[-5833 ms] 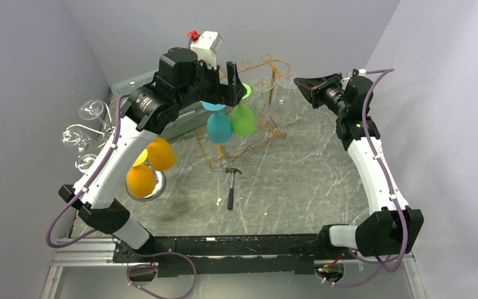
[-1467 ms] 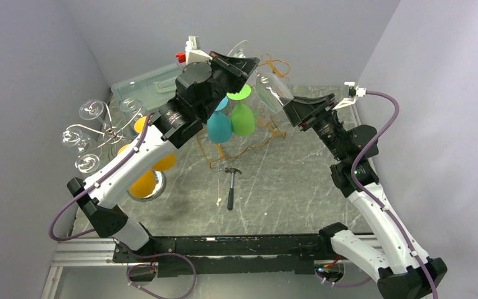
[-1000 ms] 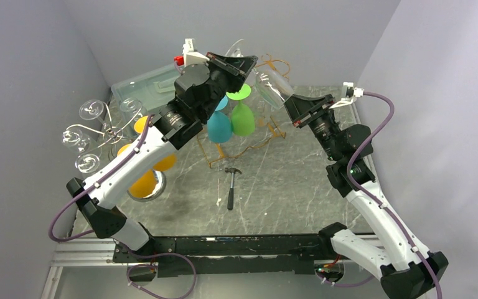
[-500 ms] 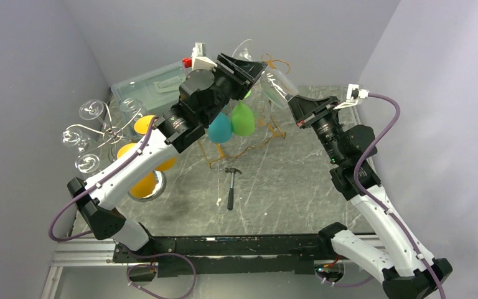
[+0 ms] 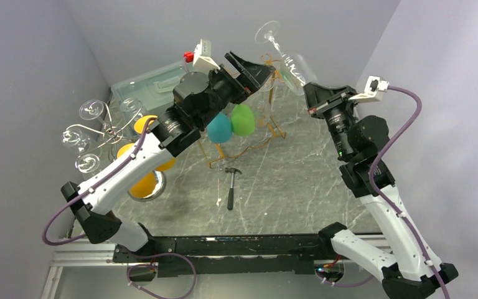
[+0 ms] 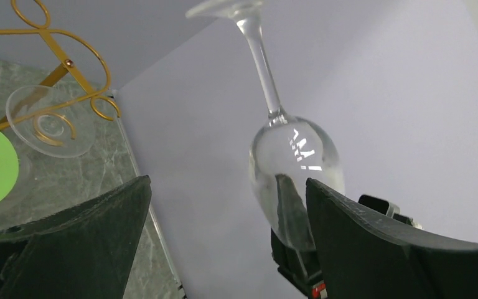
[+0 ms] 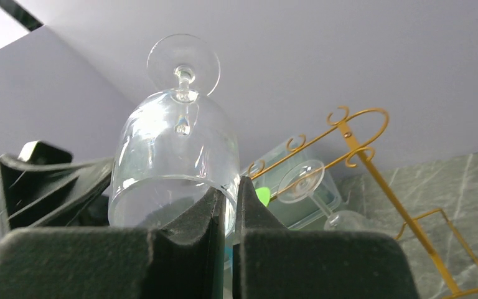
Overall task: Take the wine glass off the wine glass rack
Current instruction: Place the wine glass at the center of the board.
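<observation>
A clear wine glass (image 5: 291, 61) hangs in the air, foot up and tilted, above and to the right of the gold wire rack (image 5: 275, 128). My right gripper (image 5: 309, 88) is shut on its rim, one finger inside the bowl and one outside; the right wrist view shows that glass (image 7: 173, 146) and gripper (image 7: 230, 187) close up. My left gripper (image 5: 250, 73) stands open just left of the glass, holding nothing. From the left wrist the glass (image 6: 295, 165) shows beyond the open left gripper (image 6: 227, 184). Another clear glass (image 7: 314, 187) still hangs on the rack (image 7: 361, 124).
A green glass (image 5: 243, 121) and a blue glass (image 5: 218, 128) hang on the rack's near side. A hammer (image 5: 231, 185) lies mid-table. Orange glasses (image 5: 142, 180) and clear glasses (image 5: 89, 134) sit at the left. A plastic bin (image 5: 144, 85) stands at the back left.
The left gripper opened and let go of the glass. The right arm rose and carried the glass up and to the right, away from the rack.
</observation>
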`<state>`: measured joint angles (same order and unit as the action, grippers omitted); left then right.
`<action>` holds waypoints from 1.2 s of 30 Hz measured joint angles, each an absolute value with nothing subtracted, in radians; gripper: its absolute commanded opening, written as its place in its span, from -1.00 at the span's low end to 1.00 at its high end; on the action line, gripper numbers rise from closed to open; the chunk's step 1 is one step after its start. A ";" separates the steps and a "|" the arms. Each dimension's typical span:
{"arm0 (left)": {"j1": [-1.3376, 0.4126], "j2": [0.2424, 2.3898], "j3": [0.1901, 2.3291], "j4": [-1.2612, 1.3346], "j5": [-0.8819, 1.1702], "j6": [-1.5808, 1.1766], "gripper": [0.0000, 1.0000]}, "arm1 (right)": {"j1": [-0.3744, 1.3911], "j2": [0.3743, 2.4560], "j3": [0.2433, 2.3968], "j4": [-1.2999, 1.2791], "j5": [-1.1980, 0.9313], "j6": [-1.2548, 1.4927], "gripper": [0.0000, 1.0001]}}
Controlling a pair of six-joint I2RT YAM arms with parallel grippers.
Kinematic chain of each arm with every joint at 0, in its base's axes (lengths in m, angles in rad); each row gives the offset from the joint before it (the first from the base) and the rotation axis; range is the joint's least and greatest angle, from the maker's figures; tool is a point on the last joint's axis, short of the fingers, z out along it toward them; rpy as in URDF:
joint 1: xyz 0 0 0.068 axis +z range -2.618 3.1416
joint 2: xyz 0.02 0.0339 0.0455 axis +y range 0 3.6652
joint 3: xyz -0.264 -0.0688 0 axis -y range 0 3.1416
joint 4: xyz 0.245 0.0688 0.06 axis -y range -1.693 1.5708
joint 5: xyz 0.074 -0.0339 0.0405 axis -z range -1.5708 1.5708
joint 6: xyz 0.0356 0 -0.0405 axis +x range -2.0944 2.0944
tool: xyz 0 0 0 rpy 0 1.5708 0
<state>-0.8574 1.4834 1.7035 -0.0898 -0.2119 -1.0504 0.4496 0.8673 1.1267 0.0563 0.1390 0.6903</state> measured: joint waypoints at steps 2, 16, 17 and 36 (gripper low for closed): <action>-0.859 1.469 1.703 -0.095 -0.197 -1.011 0.99 | 0.450 0.888 1.174 0.013 0.179 0.681 -1.00; -0.861 1.320 1.702 -0.311 -0.106 -0.574 0.99 | 0.451 1.056 1.525 -0.509 0.535 0.616 -1.00; -0.861 1.315 1.702 -0.339 -0.091 -0.540 0.99 | 0.451 1.079 1.552 -0.566 0.567 0.616 -1.00; -0.862 1.251 1.626 -0.572 0.110 -0.325 0.99 | -0.083 1.308 1.616 -1.129 0.343 0.574 -1.00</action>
<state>-0.8619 1.2514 1.6257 -0.5720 0.1104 -0.3252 -0.0826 1.3075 1.6161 -1.1286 0.3431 0.5743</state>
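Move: The wine glass hangs on the right fingertips by its rim, its middle about 6 cm ahead, 4 cm left and 6 cm above the right hand; the open tabletop it is bound for lies some 12 cm right, 5 cm ahead and 45 cm below. The rack's right end is about 14 cm ahead, 3 cm left, 22 cm lower. From the empty left hand, the glass is roughly 3 cm ahead, 6 cm right, 4 cm up. The wine glass, still pinched at its rim by the right fingers, is carried about 3 cm forward, then swung 20 cm right and lowered nearly as far towards the open tabletop on the rack's right, the wrist tipping over to aim the fingers slantwise down. The left hand, staying open, draws back some 9 cm, drifting left and then sinking, while it rolls left side up. ##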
